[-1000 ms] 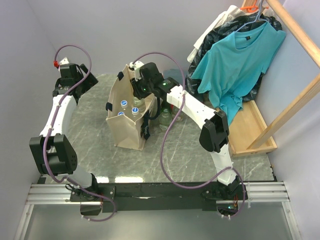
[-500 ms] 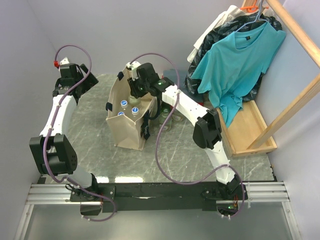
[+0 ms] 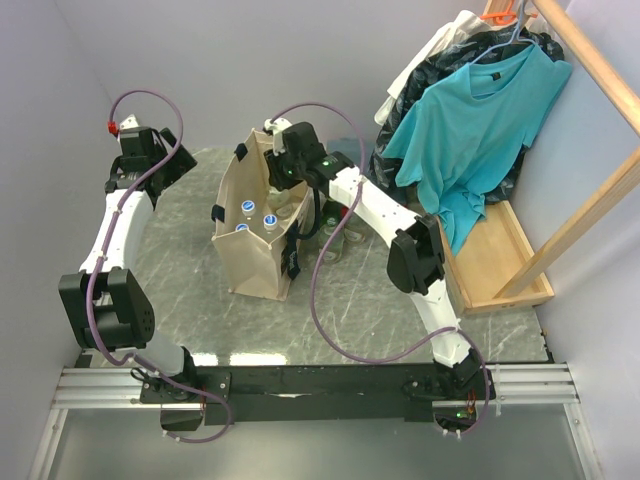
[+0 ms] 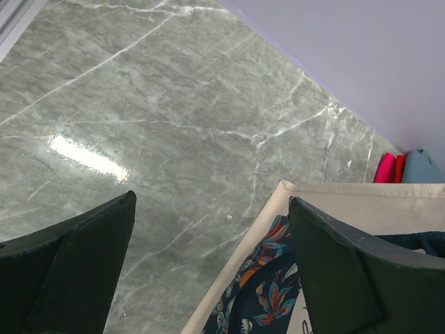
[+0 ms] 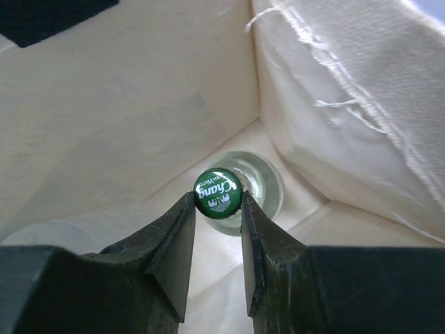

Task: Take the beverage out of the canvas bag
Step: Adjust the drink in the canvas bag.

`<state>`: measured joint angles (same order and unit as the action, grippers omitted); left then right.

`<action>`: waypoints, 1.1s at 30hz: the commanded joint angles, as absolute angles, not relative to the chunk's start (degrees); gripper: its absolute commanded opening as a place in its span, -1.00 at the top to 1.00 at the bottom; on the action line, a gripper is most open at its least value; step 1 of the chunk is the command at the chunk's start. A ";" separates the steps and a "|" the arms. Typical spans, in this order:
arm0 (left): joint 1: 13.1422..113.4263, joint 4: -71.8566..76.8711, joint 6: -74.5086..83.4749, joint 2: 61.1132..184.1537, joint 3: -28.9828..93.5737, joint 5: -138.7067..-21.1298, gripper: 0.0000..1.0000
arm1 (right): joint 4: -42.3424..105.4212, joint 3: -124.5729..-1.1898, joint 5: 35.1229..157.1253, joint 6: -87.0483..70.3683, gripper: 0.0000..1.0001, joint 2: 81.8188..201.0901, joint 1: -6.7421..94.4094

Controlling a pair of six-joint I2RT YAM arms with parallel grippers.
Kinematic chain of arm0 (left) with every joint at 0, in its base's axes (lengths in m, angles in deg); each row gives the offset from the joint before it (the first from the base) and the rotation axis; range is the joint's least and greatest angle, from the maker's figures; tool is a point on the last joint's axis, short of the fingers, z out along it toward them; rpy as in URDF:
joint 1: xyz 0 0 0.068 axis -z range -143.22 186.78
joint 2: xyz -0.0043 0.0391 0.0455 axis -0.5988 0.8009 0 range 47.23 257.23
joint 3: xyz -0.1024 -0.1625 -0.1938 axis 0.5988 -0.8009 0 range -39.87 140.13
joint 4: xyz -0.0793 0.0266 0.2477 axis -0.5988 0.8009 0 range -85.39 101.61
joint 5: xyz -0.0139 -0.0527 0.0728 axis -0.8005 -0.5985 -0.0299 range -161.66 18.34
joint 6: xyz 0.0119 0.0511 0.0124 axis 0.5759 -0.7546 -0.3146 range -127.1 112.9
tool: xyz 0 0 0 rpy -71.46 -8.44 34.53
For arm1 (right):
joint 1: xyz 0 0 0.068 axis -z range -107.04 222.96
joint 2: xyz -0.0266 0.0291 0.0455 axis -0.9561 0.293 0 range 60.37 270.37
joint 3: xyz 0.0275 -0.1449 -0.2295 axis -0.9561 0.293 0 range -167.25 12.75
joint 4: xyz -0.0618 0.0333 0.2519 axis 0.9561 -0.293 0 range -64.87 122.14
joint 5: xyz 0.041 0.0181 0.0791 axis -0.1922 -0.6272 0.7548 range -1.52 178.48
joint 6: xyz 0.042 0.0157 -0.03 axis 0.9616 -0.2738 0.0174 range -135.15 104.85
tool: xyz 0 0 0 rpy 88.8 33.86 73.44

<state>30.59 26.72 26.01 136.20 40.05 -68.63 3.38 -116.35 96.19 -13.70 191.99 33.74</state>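
Note:
The beige canvas bag (image 3: pixel 252 262) with black handles stands on the marble table (image 3: pixel 180 260). My right gripper (image 3: pixel 275 168) reaches down into its back right corner. In the right wrist view, my right gripper (image 5: pixel 217 200) is shut on the green cap of a clear glass beverage bottle (image 5: pixel 268 182), with canvas walls all round. Blue-capped bottles (image 3: pixel 247 207) show in the bag's open top. My left gripper (image 3: pixel 172 162) hovers at the table's back left, open and empty. In the left wrist view, my left gripper (image 4: pixel 212 198) sits above the table beside the bag.
Other clear bottles (image 3: pixel 335 238) stand on the table just right of the bag, under my right arm. A teal shirt (image 3: pixel 480 120) hangs over a wooden rack (image 3: pixel 500 262) at the right. A pink and red item (image 4: pixel 389 168) lies by the back wall.
My right wrist has shifted a little right and toward the back over the bag, jaws staying shut on the bottle cap. The left arm has not moved.

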 commanded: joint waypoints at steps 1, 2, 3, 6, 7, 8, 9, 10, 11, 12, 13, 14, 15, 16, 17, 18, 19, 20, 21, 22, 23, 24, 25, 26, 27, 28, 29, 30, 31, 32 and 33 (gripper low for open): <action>30.46 25.62 25.25 135.12 40.28 -68.84 -0.93 | 11.92 -116.89 96.13 -13.66 0.78 187.11 33.94; 30.46 25.62 25.16 135.12 40.28 -68.93 -0.93 | 12.09 -116.54 96.13 -13.66 0.72 186.76 34.02; 30.46 25.53 25.25 135.12 40.20 -69.02 -0.93 | 11.92 -116.36 96.13 -13.83 0.53 186.67 33.94; 30.46 25.53 25.25 135.03 40.02 -69.11 -0.93 | 11.39 -116.97 96.13 -13.92 0.36 186.85 34.02; 30.37 25.35 25.33 135.03 40.02 -69.11 -0.93 | 11.31 -117.06 96.04 -13.84 0.25 187.02 34.02; 30.46 25.44 25.25 135.03 40.02 -69.20 -0.93 | 11.39 -117.06 96.22 -13.84 0.21 186.94 34.03; 30.46 25.35 25.25 135.03 40.02 -69.20 -0.93 | 11.39 -117.24 96.22 -13.84 0.22 187.02 33.94; 30.46 25.35 25.25 135.03 40.02 -69.20 -0.93 | 11.39 -117.32 96.13 -13.75 0.22 187.11 34.02; 30.46 25.44 25.25 135.12 40.02 -69.28 -0.93 | 11.31 -117.50 96.13 -13.75 0.21 187.20 34.02; 30.37 25.44 25.33 135.03 40.02 -69.28 -0.93 | 11.04 -117.85 96.22 -13.75 0.09 187.37 34.03; 30.46 25.44 25.25 135.03 40.02 -69.37 -0.93 | 10.87 -118.11 96.13 -13.84 0.06 187.55 33.94; 30.46 25.35 25.25 135.03 39.93 -69.46 -0.93 | 10.69 -118.38 96.04 -13.84 0.05 187.73 33.85; 30.46 25.35 25.33 135.03 39.93 -69.46 -0.93 | 10.52 -118.38 96.04 -13.84 0.04 187.64 33.94; 30.46 25.35 25.25 135.20 39.93 -69.46 -0.93 | 10.51 -118.47 96.04 -13.92 0.01 187.73 33.94; 30.46 25.35 25.25 135.12 39.93 -69.46 -0.93 | 10.43 -118.38 96.04 -13.84 -0.10 187.64 34.02; 30.46 25.35 25.33 135.20 39.93 -69.55 -0.93 | 10.43 -118.38 96.30 -13.84 -0.09 187.73 34.02; 30.46 25.35 25.34 135.12 39.93 -69.63 -0.93 | 10.25 -118.38 96.31 -13.92 -0.02 187.64 33.94; 30.46 25.27 25.42 135.12 39.84 -69.64 -0.93 | 10.25 -118.47 96.22 -13.92 -0.01 187.73 33.94; 30.37 25.27 25.51 135.12 39.84 -69.55 -0.93 | 10.25 -118.47 96.13 -13.84 -0.04 187.73 33.94; 30.46 25.35 25.42 135.03 39.84 -69.63 -0.93 | 10.25 -118.55 96.13 -14.01 -0.07 187.81 33.94; 30.46 25.27 25.42 135.03 39.76 -69.64 -0.93 | 10.16 -118.73 96.04 -14.10 -0.07 187.90 33.94; 30.37 25.27 25.51 135.03 39.67 -69.55 -0.93 | 10.08 -118.91 95.87 -14.10 -0.08 187.99 33.94; 30.46 25.27 25.42 134.94 39.67 -69.55 -0.93 | 9.81 -119.08 95.69 -14.10 -0.09 188.16 34.02; 30.37 25.27 25.42 135.03 39.67 -69.55 -0.93 | 9.20 -119.78 95.26 -14.19 -0.12 188.69 33.94; 30.37 25.35 25.42 135.03 39.75 -69.63 -0.93 | 8.85 -120.31 94.55 -14.01 -0.12 189.04 33.94; 30.54 25.35 25.42 135.03 39.76 -69.72 -0.93 | 8.50 -120.84 94.11 -13.93 -0.12 189.31 34.02; 30.46 25.27 25.34 135.12 39.76 -69.72 -0.93 | 7.71 -121.89 93.50 -13.84 -0.15 189.83 33.94; 30.46 25.27 25.34 135.12 39.76 -69.81 -0.93 | 7.35 -122.42 92.97 -13.66 -0.17 190.10 34.02; 30.37 25.35 25.25 135.03 39.84 -69.72 -0.93 | 7.09 -122.86 92.70 -13.23 -0.18 190.45 34.02; 30.46 25.44 25.25 135.12 39.84 -69.64 -0.93 | 6.22 -123.99 92.96 -12.87 -0.21 190.97 34.11; 30.37 25.53 25.33 135.03 39.84 -69.64 -0.93 | 5.60 -124.61 93.23 -12.70 -0.22 191.33 34.20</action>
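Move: The right hand already grips the green-capped bottle at its cap, inside the far end of the canvas bag; the bottle's middle is about 9 cm straight below. Two blue-capped bottles stand in the bag, one roughly 9 cm back and 1 cm left, the other some 6 cm back and 6 cm left, both middles about 10 cm below this hand. From the idle left hand, the green-capped bottle lies about 25 cm right, 3 cm back and 14 cm down. Almost still at first, the right hand eases its fingertips open and lets go of the green cap, then rises about 4 cm from it, drifting a little forward. The fingers keep spreading as it climbs, from roughly a third to over half open, while the wrist tips the fingers slightly upward. ##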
